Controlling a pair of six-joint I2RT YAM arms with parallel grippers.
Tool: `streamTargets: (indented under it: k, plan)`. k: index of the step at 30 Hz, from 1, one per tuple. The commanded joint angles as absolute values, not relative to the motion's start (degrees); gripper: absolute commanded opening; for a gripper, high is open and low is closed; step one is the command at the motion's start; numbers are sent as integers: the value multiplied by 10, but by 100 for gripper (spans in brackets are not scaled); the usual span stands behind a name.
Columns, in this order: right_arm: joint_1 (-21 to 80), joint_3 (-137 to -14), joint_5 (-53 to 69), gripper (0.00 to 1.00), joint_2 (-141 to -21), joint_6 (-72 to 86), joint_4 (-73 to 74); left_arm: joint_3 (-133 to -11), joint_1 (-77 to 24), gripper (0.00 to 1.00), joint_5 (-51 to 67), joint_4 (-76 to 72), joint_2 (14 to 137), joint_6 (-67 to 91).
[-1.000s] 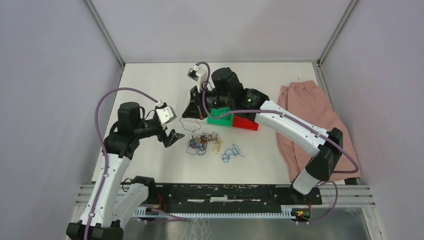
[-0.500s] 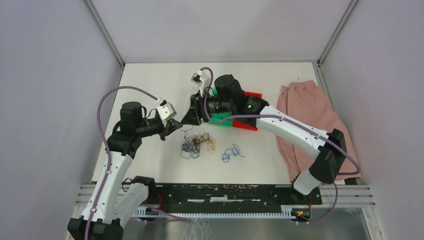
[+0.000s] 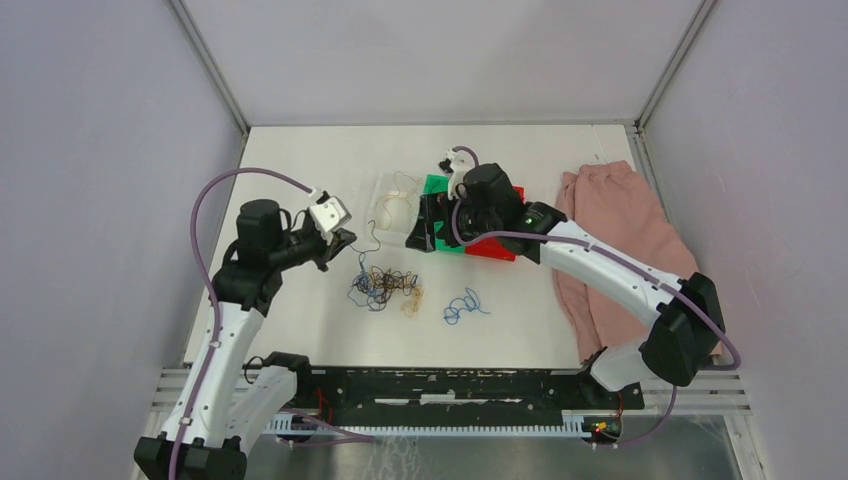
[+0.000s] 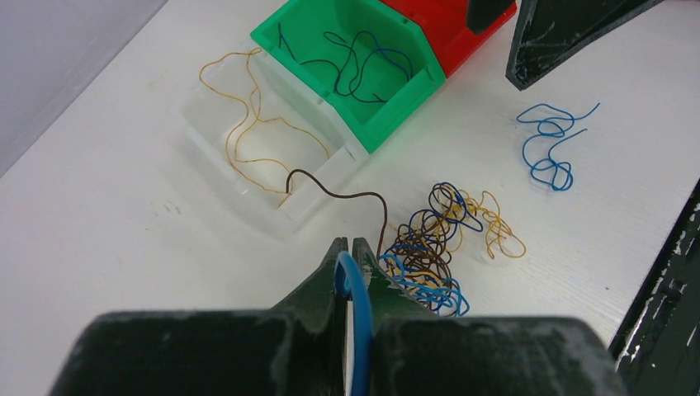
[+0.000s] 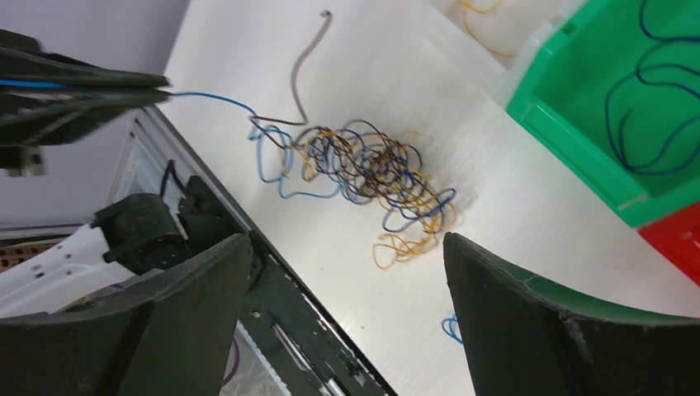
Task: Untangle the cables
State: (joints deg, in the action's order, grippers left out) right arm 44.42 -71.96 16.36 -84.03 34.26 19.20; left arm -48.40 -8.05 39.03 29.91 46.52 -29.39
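A tangle of blue, dark brown and yellow-tan cables (image 3: 385, 285) lies mid-table; it also shows in the left wrist view (image 4: 433, 239) and the right wrist view (image 5: 371, 165). My left gripper (image 3: 338, 240) (image 4: 352, 246) is shut on a blue cable (image 4: 351, 280) that runs taut from the tangle's left side (image 5: 215, 99). A brown strand (image 4: 330, 188) arches up from the tangle. My right gripper (image 3: 424, 222) (image 5: 347, 239) is open and empty, held above the bins behind the tangle. One loose blue cable (image 3: 465, 305) lies right of the tangle.
A clear bin (image 3: 395, 205) holds yellow-tan cables, a green bin (image 3: 437, 190) (image 4: 363, 66) holds dark blue ones, and a red bin (image 3: 495, 248) stands beside them. A pink cloth (image 3: 620, 240) lies at the right. The black rail (image 3: 450, 385) runs along the near edge.
My left gripper closed on the blue cable and pulled it left and back, dragging the tangle slightly left. My right gripper swung right, uncovering the clear bin.
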Motion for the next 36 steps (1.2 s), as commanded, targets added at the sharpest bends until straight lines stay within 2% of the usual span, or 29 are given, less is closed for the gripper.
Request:
streamTargets:
  k: [1, 9, 19, 36]
  plan:
    - [431, -687, 102, 92, -820, 330, 214, -518, -77, 3, 380, 282, 468, -288]
    - [416, -637, -29, 83, -896, 274, 268, -542, -78, 3, 366, 287, 486, -298]
    - [416, -598, -45, 77, -967, 264, 225, -563, -78, 3, 364, 302, 486, -306]
    - [454, -509, -18, 69, -854, 282, 243, -563, -78, 3, 372, 307, 480, -314]
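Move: The loose blue cable I am going for with my open right hand lies about 23 cm below it, some 11 cm to its right and 5 cm back. The green bin stands some 18 cm farther out than that cable and 5 cm to its left, and the red bin 17 cm farther out and 5 cm to its right. The tangle is 15 cm left of the cable and 3 cm farther out. From my left hand, the tangle is 22 cm below and 5 cm right, level fore and aft; the loose cable is 20 cm right, 2 cm back and 22 cm below. I swing my right hand down about 20 cm and some 11 cm right towards the loose blue cable, tipping the fingers about 35 degrees steeper towards the table and narrowing them a little, still well open; at the end I ease back and rise about 2 cm. My left hand keeps its pinch on the tangle's blue strand and draws it up 2 to 3 cm and slightly forward. ##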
